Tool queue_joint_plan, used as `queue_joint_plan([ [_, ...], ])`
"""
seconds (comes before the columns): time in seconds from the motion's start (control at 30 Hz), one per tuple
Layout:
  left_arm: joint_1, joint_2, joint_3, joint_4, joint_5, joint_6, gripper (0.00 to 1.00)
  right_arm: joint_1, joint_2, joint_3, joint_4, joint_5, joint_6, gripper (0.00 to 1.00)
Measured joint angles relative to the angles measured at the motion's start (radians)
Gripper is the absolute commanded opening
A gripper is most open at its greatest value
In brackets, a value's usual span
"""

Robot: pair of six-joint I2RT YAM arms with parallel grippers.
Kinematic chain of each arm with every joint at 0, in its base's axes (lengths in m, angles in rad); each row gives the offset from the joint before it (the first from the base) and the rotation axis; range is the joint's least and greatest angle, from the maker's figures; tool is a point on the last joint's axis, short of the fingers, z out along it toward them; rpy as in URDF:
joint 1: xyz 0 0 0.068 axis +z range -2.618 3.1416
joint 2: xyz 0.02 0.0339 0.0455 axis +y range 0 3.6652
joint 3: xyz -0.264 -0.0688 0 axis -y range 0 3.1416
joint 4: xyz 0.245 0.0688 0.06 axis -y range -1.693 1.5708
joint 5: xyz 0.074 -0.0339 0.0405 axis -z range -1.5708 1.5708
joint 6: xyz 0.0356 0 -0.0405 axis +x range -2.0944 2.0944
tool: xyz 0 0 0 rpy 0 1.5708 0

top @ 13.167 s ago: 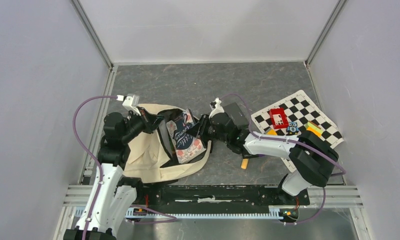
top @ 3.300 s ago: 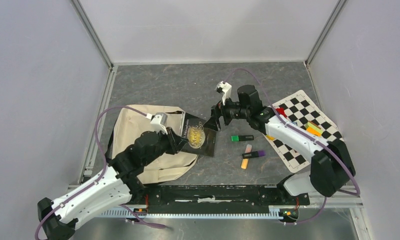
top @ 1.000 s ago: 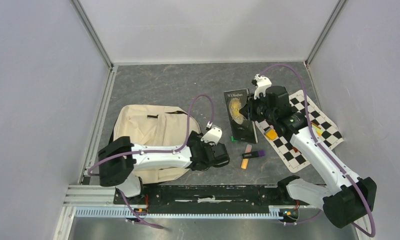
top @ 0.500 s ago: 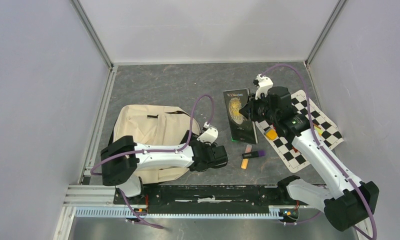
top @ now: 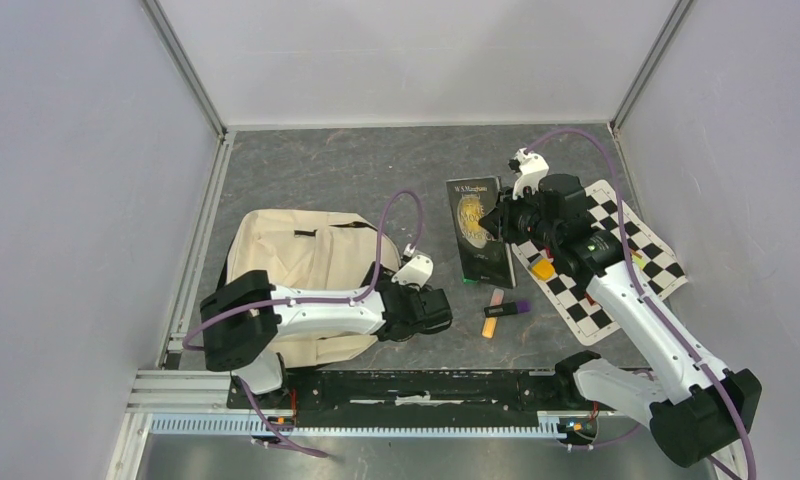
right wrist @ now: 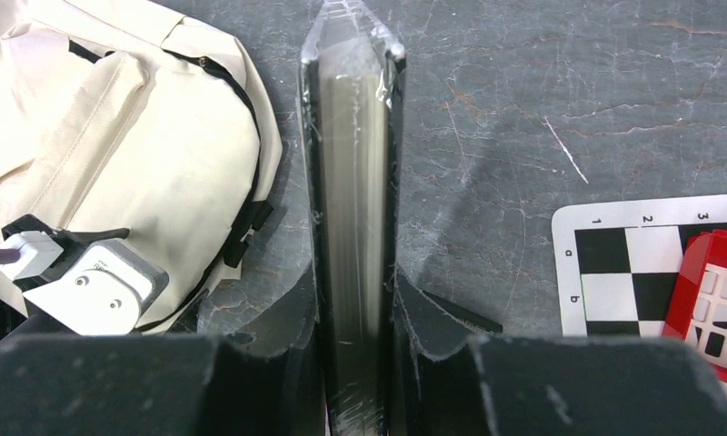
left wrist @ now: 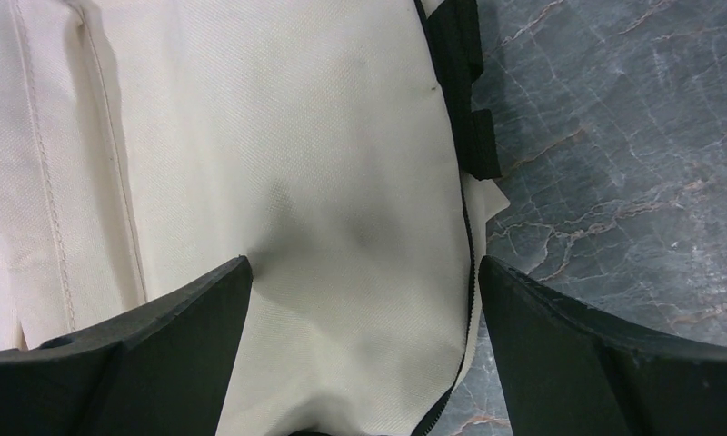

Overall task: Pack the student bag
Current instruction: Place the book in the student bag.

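The student bag [top: 296, 265], cream with black zipper trim, lies flat on the left of the table. My left gripper [top: 428, 312] hovers open over its right edge. In the left wrist view both wide-apart fingers [left wrist: 160, 345] frame cream fabric [left wrist: 278, 136] and the zipper edge [left wrist: 470, 245], with nothing between them. My right gripper [top: 498, 222] is shut on a black book with gold lettering [top: 476, 235], held above the table right of the bag. The right wrist view shows the book [right wrist: 351, 136] edge-on between the jaws, with the bag [right wrist: 114, 154] beyond it.
A green highlighter [top: 468, 279] peeks from under the book, with a pink one [top: 496, 296], a purple one [top: 506, 309] and an orange one [top: 490, 328] nearby. A checkered mat [top: 616, 255] at the right carries a red block [right wrist: 714, 300] and small items. Walls enclose the table.
Over the last second my left gripper slid slightly left along the bag's edge; the right barely moved. Three seconds ago the book was at the bag; now it is held off to the right.
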Motion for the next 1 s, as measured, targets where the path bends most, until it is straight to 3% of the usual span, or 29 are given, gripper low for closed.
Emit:
queue_joint_plan([
  [0.27, 0.043, -0.016, -0.003, -0.034, -0.031, 0.002, 0.96, 0.000, -0.001, 0.000, 0.000, -0.001, 0.000, 0.00],
  [0.5, 0.109, -0.182, -0.014, -0.046, -0.051, 0.008, 0.88, 0.000, -0.001, 0.000, 0.001, -0.014, 0.005, 0.00],
  [0.57, 0.140, -0.217, -0.031, -0.041, -0.059, 0.012, 0.78, 0.000, -0.001, -0.002, 0.002, -0.025, 0.016, 0.00],
  [0.7, 0.183, -0.246, -0.072, -0.028, -0.061, 0.039, 0.27, 0.000, -0.006, -0.039, 0.053, -0.068, 0.066, 0.00],
  [0.73, 0.188, -0.252, -0.080, -0.028, -0.063, 0.047, 0.19, 0.000, -0.008, -0.053, 0.069, -0.079, 0.083, 0.00],
  [0.87, 0.190, -0.332, -0.104, -0.043, -0.092, 0.055, 0.10, 0.022, -0.022, -0.144, 0.165, -0.109, 0.175, 0.00],
  [1.0, 0.191, -0.567, -0.154, -0.006, -0.089, 0.109, 0.10, 0.090, -0.026, -0.206, 0.219, -0.119, 0.251, 0.00],
])
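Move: The zipped edge of the bag's flap runs between the left hand's open fingers, about 1 cm to its right and 2 cm below; the bag's black buckle is some 5 cm ahead, 3 cm right and 3 cm below. The right hand already holds the book. From it the bag's opening, still covered, lies about 22 cm left, 10 cm back and 18 cm below, with the green-capped marker roughly 3 cm back, 1 cm right and 20 cm below. Leftward and up, the left hand carries the flap's zipped edge back across the bag, about 9 cm left and 10 cm up, drifting slightly forward. Its fingers shut on the edge midway, and the hand tips upward as it lifts. Late on, the right hand, still pinching the book, starts left towards the opening, around 5 cm, also sinking and drawing back, its left side rolling up. ##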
